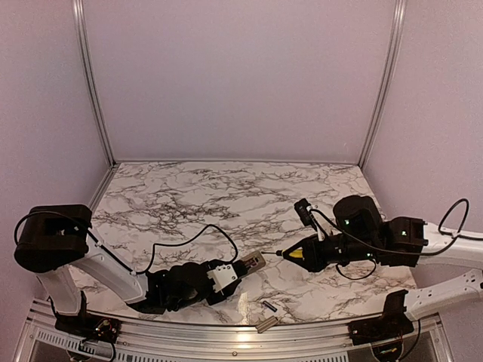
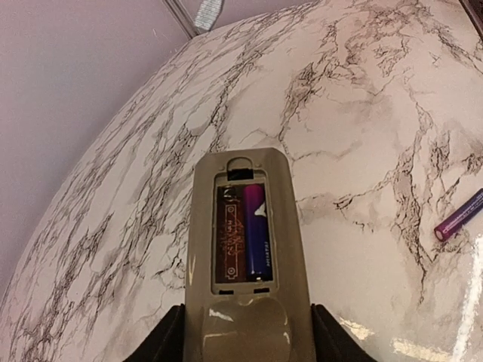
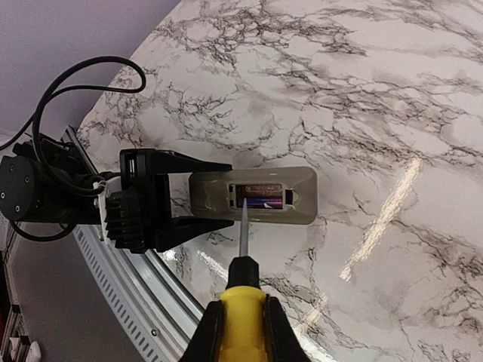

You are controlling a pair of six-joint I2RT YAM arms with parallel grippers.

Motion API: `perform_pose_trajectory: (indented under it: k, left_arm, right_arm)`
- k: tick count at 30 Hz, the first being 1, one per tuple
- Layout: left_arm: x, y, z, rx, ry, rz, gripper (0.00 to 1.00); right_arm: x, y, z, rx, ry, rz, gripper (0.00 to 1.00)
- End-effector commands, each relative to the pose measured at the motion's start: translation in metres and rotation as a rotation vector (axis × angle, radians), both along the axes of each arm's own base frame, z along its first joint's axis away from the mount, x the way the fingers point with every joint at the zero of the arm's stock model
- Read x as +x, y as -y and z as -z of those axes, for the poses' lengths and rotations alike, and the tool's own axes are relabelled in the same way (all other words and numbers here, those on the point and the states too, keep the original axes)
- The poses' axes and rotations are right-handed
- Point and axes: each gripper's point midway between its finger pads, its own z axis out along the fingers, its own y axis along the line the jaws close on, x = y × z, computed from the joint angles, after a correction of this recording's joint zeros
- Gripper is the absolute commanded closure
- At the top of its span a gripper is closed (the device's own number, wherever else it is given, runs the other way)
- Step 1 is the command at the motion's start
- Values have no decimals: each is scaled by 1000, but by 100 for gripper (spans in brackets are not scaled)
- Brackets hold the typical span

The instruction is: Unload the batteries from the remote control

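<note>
The remote control (image 2: 290, 256) lies back-up just over the marble, with my left gripper (image 2: 247, 335) shut on its near end. Its battery recess is uncovered. One purple battery (image 2: 255, 230) sits in the right slot, and the left slot shows its bare floor. A second battery (image 2: 460, 216) lies loose on the table to the right, also seen as that battery (image 1: 269, 306) in the top view. My right gripper (image 3: 243, 332) is shut on a yellow-handled screwdriver (image 3: 243, 298). The screwdriver's blade tip is still short of the recess edge of the remote control (image 3: 302, 197).
A flat grey-beige cover piece (image 1: 266, 324) lies near the table's front edge, beside the loose battery. The metal rail (image 1: 226, 335) runs along the near edge. A black cable (image 1: 192, 240) loops over the marble behind the left arm.
</note>
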Motion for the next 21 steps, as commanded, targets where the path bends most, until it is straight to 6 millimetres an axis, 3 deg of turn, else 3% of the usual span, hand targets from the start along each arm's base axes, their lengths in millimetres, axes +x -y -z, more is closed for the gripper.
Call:
perform_pose_trajectory:
  k: [1,10,13,21]
  left_arm:
    - [-7,5,-15,-57,-10,47,100]
    - [-37,17,-3,-17,-95,231,100]
    - [-45,18,0,-5,-114,277,100]
    - [-63,16,6,19,-137,377,100]
  right_arm:
    - [-11,3,-7,-85,-24,-45,100]
    - [-34,-7,-19,-241,78,-271,100]
    - [-29,-6,-13,-330,135,-278,100]
    - [-55,-16,6,-379,145,-465,100]
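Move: The battery still in the remote, held in the left fingers, lies about 6 cm ahead of the right hand, 12 cm to its left and 12 cm below. From the left hand it is roughly 3 cm ahead, 4 cm right and 1 cm below. On the table, the loose battery lies some 5 cm back, 7 cm left and 17 cm below the right hand, with the battery cover about 12 cm back, 8 cm left and equally low. The left hand keeps its grip on the remote and carries it back towards the front edge and the loose battery, about 5 cm and slightly right, turning clockwise some 15 degrees. The right hand, still gripping the yellow screwdriver, travels back about 4 cm and a little left, rising slightly before sinking again, while its wrist swings counter-clockwise and tips the blade more steeply down, some 30 degrees in all, bringing the tip nearer the battery bay from above without visible contact. ##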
